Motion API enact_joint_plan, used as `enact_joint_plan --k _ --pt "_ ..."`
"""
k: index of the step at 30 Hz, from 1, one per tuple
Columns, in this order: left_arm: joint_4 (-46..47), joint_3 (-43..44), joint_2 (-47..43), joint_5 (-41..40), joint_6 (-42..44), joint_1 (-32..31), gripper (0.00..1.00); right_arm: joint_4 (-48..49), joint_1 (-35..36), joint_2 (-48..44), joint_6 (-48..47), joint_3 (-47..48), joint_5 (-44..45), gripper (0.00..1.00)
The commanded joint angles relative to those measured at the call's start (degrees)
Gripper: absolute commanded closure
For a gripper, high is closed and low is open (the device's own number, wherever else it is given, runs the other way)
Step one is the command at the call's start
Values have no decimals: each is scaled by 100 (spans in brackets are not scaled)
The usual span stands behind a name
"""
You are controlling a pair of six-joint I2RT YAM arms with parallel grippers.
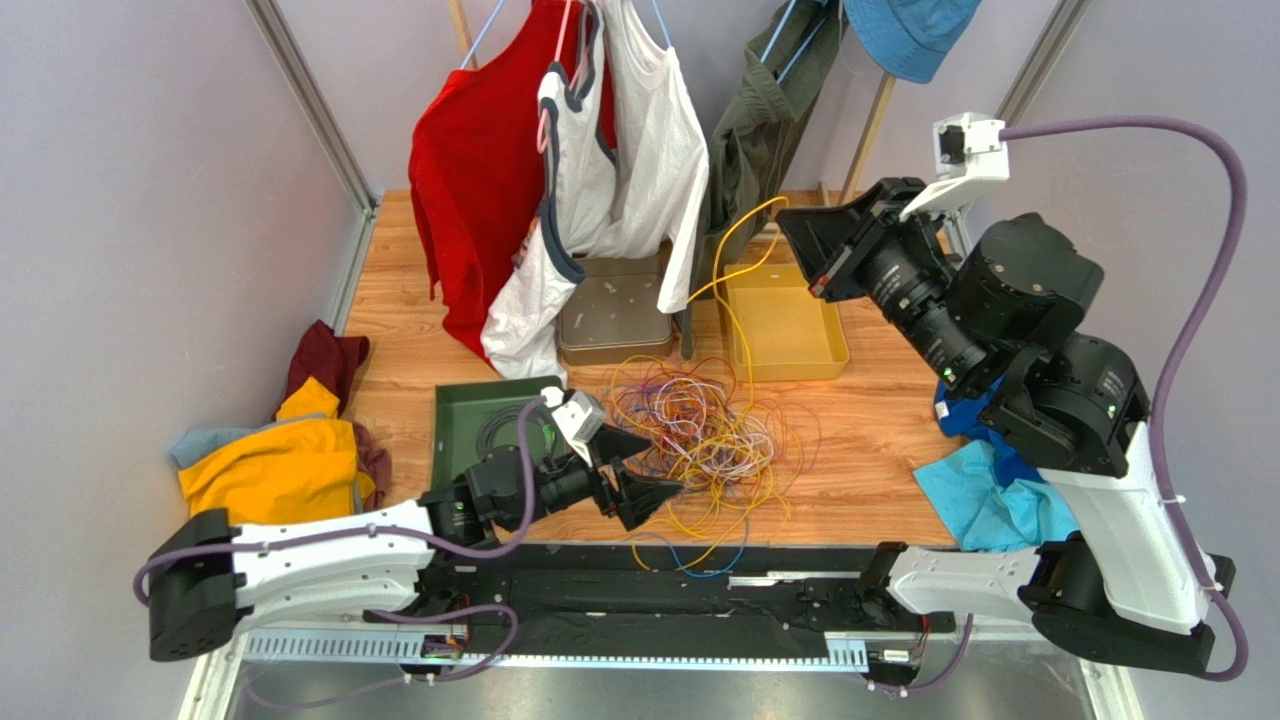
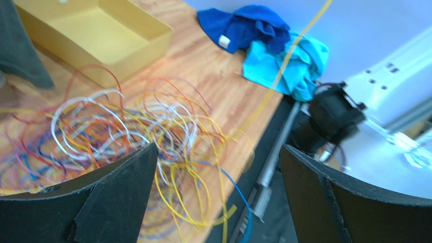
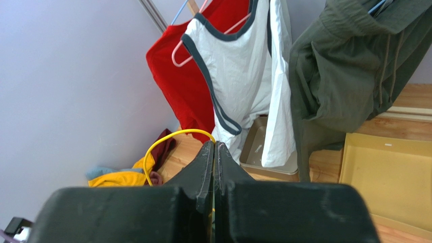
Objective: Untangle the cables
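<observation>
The cables point(image 1: 706, 428) lie in a loose snarl of orange, yellow, white, blue and purple wires on the wooden table, in front of the yellow tray. My left gripper point(image 1: 646, 483) hovers low at the snarl's near left edge. In the left wrist view its jaws point(image 2: 218, 147) stand wide open, with the cables point(image 2: 127, 126) spread beneath them and nothing held. My right gripper point(image 1: 792, 240) is raised at the back right, shut on a yellow cable point(image 1: 736, 255) that hangs down into the snarl. The right wrist view shows that yellow cable point(image 3: 167, 135) looping out from the shut fingertips point(image 3: 214, 143).
Behind the snarl sit a yellow tray point(image 1: 781, 323) and a grey tray point(image 1: 616, 308), with a green bin point(image 1: 466, 428) to the left. Red, white and olive garments point(image 1: 601, 150) hang at the back. Blue cloths point(image 1: 977, 480) lie at the right and yellow and maroon clothes point(image 1: 286, 465) at the left.
</observation>
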Motion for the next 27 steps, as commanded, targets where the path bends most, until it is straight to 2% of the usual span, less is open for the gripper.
enact_joint_plan --k 1,5,13,16,17,19,20,21,22,23,26,27 --pt "2407 118 995 -322 1044 -39 1 171 18 -219 158 -120 -289 100" --pt "3103 163 1700 -85 1088 -30 2 100 27 -324 132 -182 -298 100" --pt "3885 558 3044 293 860 -30 7 179 27 -535 132 -525 -351 100" --pt "4080 558 3256 267 798 -30 13 144 18 -562 115 -534 -368 100" --pt "4045 584 3283 223 807 -30 25 153 18 -588 123 -551 -377 100" --pt "3835 716 3362 144 886 -30 41 188 18 -632 184 -665 -447 100" --pt "3773 769 3389 126 929 -30 58 249 18 -693 202 -727 -473 100" --pt "3598 891 3389 117 947 -30 67 276 27 -720 211 -840 -500 100" --pt "3448 962 3345 91 956 -30 81 293 18 -755 237 -920 -500 100" --pt "3212 1041 3258 -118 895 -30 100 311 18 -825 238 -982 -500 100" --pt "1729 1506 2574 -522 947 -30 100 390 18 -1079 264 -1324 -377 100" --pt "550 1882 2372 -716 913 -30 100 416 18 -1167 273 -1464 -342 100"
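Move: The yellow cable strand hanging from the right gripper passes about 3 cm ahead of the open left hand and 7 cm to its right, roughly 1 cm lower. The cable pile lies some 10 cm ahead of the left hand, 5 cm right and 16 cm below; the yellow box is about 26 cm ahead and 17 cm right, on the table. From the right hand, that strand's grasp spot is roughly 6 cm back, 10 cm left and 34 cm down. The left fingers shut from wide open and pinch the hanging yellow strand above the pile, after the hand slides about 8 cm to the right and some 3 cm forward, dipping 2 cm; once nearly closed, it starts rising again and edging forward. The right hand keeps its closed grip on the cable high above, easing down about 3 cm and back 2 cm. ##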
